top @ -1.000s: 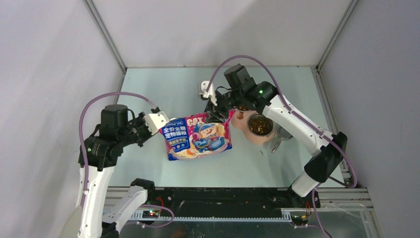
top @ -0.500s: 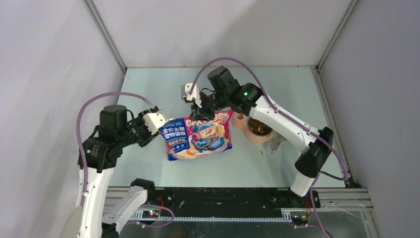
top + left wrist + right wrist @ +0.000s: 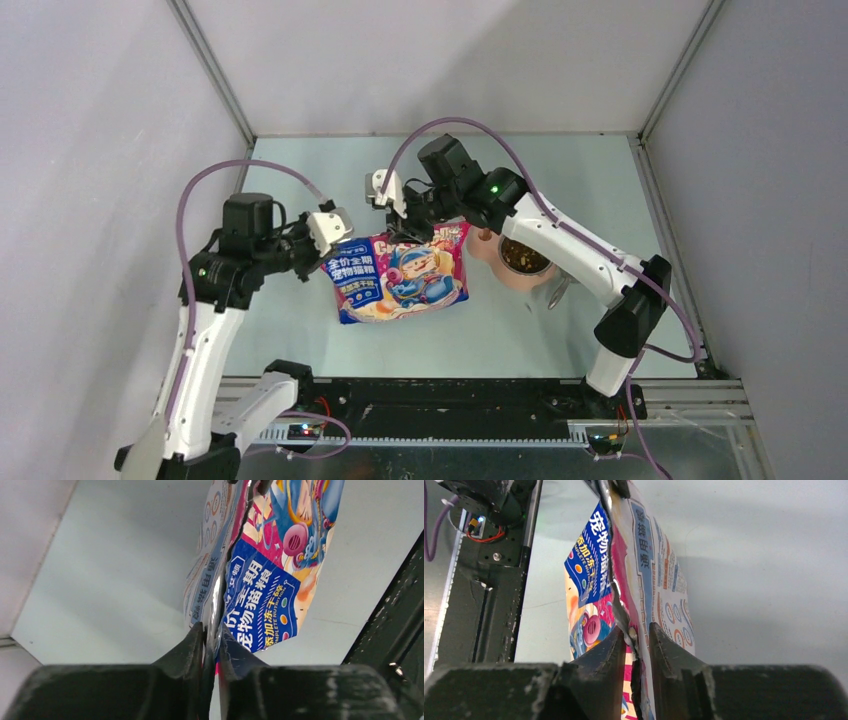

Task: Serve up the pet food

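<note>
The pet food (image 3: 520,257) is dark kibble lying in a tan bowl (image 3: 515,281) right of centre. The glossy cartoon-printed bag (image 3: 400,278) lies in the middle of the table, left of the bowl. My left gripper (image 3: 342,238) is at the bag's upper left corner. In the left wrist view its jaws (image 3: 212,632) pinch the bag (image 3: 260,600) edge-on. My right gripper (image 3: 405,232) is at the bag's top edge. In the right wrist view it (image 3: 636,635) is closing on the torn, jagged edge of the bag (image 3: 644,580).
A grey metal scoop (image 3: 557,290) lies just right of the bowl, partly under my right arm. The black base rail (image 3: 450,395) runs along the near edge. Grey walls enclose the table on three sides.
My right arm shifted slightly left along the bag's top edge and its jaws narrowed onto it. My left arm shifted slightly right. The bag stayed put.
</note>
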You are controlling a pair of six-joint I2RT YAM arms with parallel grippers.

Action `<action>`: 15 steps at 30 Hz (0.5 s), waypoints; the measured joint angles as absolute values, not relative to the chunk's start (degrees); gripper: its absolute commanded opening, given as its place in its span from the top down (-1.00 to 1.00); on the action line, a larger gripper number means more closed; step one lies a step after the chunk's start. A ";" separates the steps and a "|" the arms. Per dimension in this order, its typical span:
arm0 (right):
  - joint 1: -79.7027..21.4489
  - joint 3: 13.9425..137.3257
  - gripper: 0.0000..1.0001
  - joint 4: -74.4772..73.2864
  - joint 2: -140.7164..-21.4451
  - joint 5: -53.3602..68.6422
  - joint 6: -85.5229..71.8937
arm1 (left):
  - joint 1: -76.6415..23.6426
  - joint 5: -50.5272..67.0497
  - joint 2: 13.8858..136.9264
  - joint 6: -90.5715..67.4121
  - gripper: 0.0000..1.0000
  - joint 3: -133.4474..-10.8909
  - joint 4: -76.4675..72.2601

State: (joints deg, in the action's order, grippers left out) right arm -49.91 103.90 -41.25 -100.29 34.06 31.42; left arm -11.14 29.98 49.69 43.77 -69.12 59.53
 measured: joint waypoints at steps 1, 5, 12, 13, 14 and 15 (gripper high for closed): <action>-49.89 103.90 0.62 -41.47 -100.29 33.89 31.53 | -11.14 30.04 50.57 44.07 0.97 -69.12 59.29; -48.69 103.22 0.83 -43.22 -99.79 33.15 34.11 | -11.27 29.95 51.27 45.43 1.00 -69.10 59.35; -43.81 96.14 0.81 -44.84 -92.27 33.54 40.03 | -11.66 29.56 48.12 46.13 1.00 -66.48 57.49; -42.72 95.02 0.99 -45.04 -90.87 33.32 40.77 | -11.66 29.54 47.77 46.11 1.00 -66.13 57.36; -41.56 93.93 1.00 -45.32 -89.34 33.28 41.56 | -11.66 29.58 47.46 46.06 1.00 -65.73 56.88; -40.62 93.21 1.00 -45.60 -88.14 33.41 42.19 | -11.66 29.65 47.18 45.98 1.00 -65.32 56.31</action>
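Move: The pet food bag's top left end already sits between the left fingers. From the right hand, open a little around the top edge's middle, the bag's top right corner lies about 12 cm right and 2 cm ahead, level in height; the bag's middle is some 6 cm back and 9 cm below, the double bowl about 21 cm right, straight across, 17 cm down. Left fingers pinch the top edge's left end; right hand runs about 9 cm right along it, closing. ##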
